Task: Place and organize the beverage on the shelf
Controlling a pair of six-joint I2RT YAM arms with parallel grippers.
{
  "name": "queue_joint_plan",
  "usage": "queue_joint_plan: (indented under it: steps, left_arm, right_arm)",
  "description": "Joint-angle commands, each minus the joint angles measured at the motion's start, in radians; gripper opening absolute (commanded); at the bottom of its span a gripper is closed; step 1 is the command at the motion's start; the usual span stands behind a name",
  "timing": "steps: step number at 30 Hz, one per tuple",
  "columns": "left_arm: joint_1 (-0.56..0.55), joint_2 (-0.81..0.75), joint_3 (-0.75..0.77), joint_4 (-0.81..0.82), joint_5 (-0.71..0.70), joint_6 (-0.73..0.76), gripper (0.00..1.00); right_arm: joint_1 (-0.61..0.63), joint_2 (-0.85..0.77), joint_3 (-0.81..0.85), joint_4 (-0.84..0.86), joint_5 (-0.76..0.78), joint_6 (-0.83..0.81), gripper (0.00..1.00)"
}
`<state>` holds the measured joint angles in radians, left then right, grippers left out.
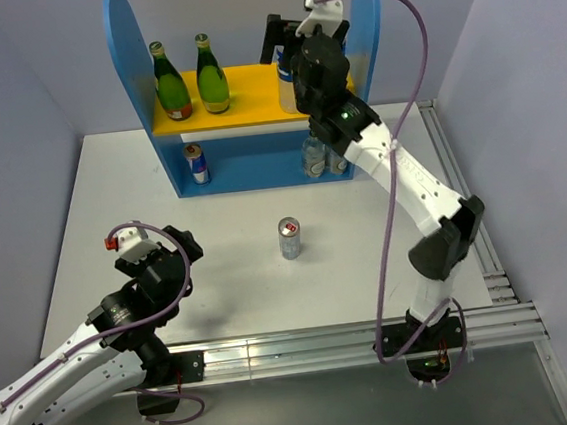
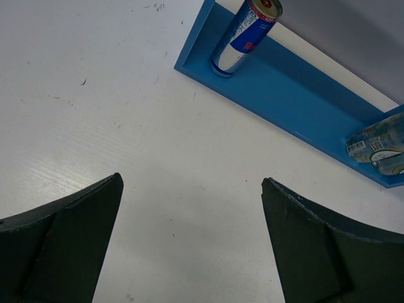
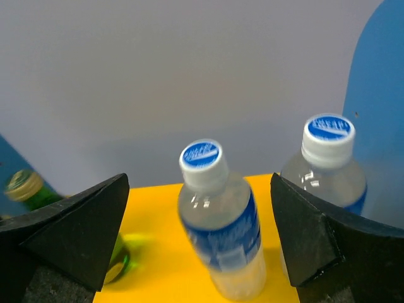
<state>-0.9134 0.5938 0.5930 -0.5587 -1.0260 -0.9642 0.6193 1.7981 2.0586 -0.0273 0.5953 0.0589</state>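
The blue shelf (image 1: 132, 46) has a yellow upper board (image 3: 158, 265). Two green bottles (image 1: 171, 83) (image 1: 212, 76) stand at its left end. My right gripper (image 1: 285, 43) (image 3: 199, 180) hangs open over the board's right end. A blue-capped water bottle (image 3: 224, 233) stands between its fingers, leaning a little and touching neither. A second water bottle (image 3: 328, 158) stands just right of it. One blue can (image 1: 195, 164) (image 2: 243, 35) sits on the lower tier at the left. Another can (image 1: 289, 239) stands on the table. My left gripper (image 1: 182, 252) (image 2: 190, 181) is open and empty above the table.
Clear bottle shapes (image 1: 324, 158) (image 2: 379, 148) show at the right end of the lower tier. Grey walls close in behind and beside the shelf. An aluminium rail (image 1: 462, 185) runs along the table's right and near edges.
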Motion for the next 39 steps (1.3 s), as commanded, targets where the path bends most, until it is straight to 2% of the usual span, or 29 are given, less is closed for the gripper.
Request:
queue_joint_plan:
  steps: [1, 3, 4, 6, 7, 9, 12, 13, 15, 16, 17, 18, 21, 22, 26, 31, 33, 39]
  left_arm:
    - [-0.004, 0.0, 0.008, 0.014, -0.006, 0.002, 0.98]
    - [-0.004, 0.003, 0.013, 0.019, 0.018, 0.008, 0.98]
    - [-0.005, 0.004, 0.013, 0.034, 0.039, 0.04, 0.98]
    - [-0.008, 0.003, 0.005, 0.101, 0.085, 0.115, 0.96]
    - [-0.015, 0.001, -0.001, 0.118, 0.142, 0.134, 0.96]
    - [-0.054, -0.003, -0.015, 0.193, 0.202, 0.204, 0.96]
    - [-0.132, 0.024, -0.025, 0.276, 0.305, 0.274, 0.96]
    - [-0.156, 0.038, -0.024, 0.292, 0.32, 0.288, 0.96]
    - [-0.227, 0.093, -0.024, 0.339, 0.343, 0.321, 0.97]
    - [-0.255, 0.116, -0.024, 0.351, 0.334, 0.326, 0.98]
    - [-0.281, 0.161, -0.025, 0.365, 0.302, 0.326, 0.99]
    - [-0.33, 0.182, -0.028, 0.384, 0.273, 0.317, 0.99]
    - [-0.393, 0.264, -0.058, 0.5, 0.245, 0.334, 0.99]
    - [-0.401, 0.302, -0.079, 0.596, 0.251, 0.344, 0.99]
    - [-0.429, 0.421, -0.111, 0.776, 0.262, 0.381, 0.99]
    - [-0.43, 0.651, -0.11, 0.988, 0.167, 0.438, 0.99]
    - [-0.429, 0.716, -0.111, 1.133, 0.138, 0.482, 0.99]
    - [-0.387, 0.968, -0.023, 1.318, 0.079, 0.545, 0.98]
  right_arm:
    - [0.062, -0.189, -0.13, 0.067, 0.099, 0.044, 1.0]
    - [0.132, -0.344, -0.277, 0.116, 0.145, 0.068, 1.0]
    - [0.167, -0.406, -0.463, 0.216, 0.209, 0.061, 1.0]
    - [0.299, -0.576, -0.645, 0.32, 0.254, 0.019, 1.0]
    - [0.35, -0.624, -0.786, 0.373, 0.343, 0.009, 1.0]
    - [0.483, -0.727, -0.889, 0.357, 0.406, 0.036, 1.0]
    - [0.613, -0.819, -1.043, 0.213, 0.533, 0.155, 1.0]
    - [0.641, -0.841, -1.107, 0.117, 0.561, 0.195, 1.0]
    - [0.707, -0.893, -1.158, -0.018, 0.624, 0.364, 1.0]
    - [0.718, -0.91, -1.196, -0.165, 0.633, 0.434, 1.0]
    - [0.727, -0.927, -1.213, -0.233, 0.635, 0.558, 1.0]
    - [0.737, -0.959, -1.232, -0.347, 0.641, 0.614, 1.0]
    - [0.761, -1.023, -1.287, -0.475, 0.643, 0.774, 1.0]
    - [0.77, -1.037, -1.308, -0.537, 0.646, 0.827, 1.0]
    - [0.777, -1.114, -1.356, -0.563, 0.635, 0.837, 1.0]
    - [0.777, -1.152, -1.396, -0.566, 0.644, 0.823, 1.0]
    - [0.777, -1.168, -1.404, -0.559, 0.643, 0.815, 1.0]
    - [0.777, -1.224, -1.43, -0.553, 0.638, 0.78, 1.0]
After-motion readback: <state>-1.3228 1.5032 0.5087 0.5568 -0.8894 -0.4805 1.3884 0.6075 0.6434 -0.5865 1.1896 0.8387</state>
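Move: The silver can stands on the table about 26 cm to the left hand's right, 5 cm ahead and 13 cm below. The blue can on the lower shelf is some 27 cm ahead of that hand, 6 cm right and 12 cm below. From the right hand, the silver can lies about 21 cm back, 6 cm left and 44 cm below; the just-placed water bottle is 4 cm straight ahead and 3 cm below, with its twin 8 cm right of it. Towards the silver can, the left hand sweeps some 23 cm right, drawing back a little, then sinks about 11 cm and eases forward, turning roughly 40 degrees clockwise with its left side rising, fingers still wide open. The open right hand backs about 30 cm away from the water bottle, dropping nearly as far, tipping down and drifting right before settling clear of the shelf. ##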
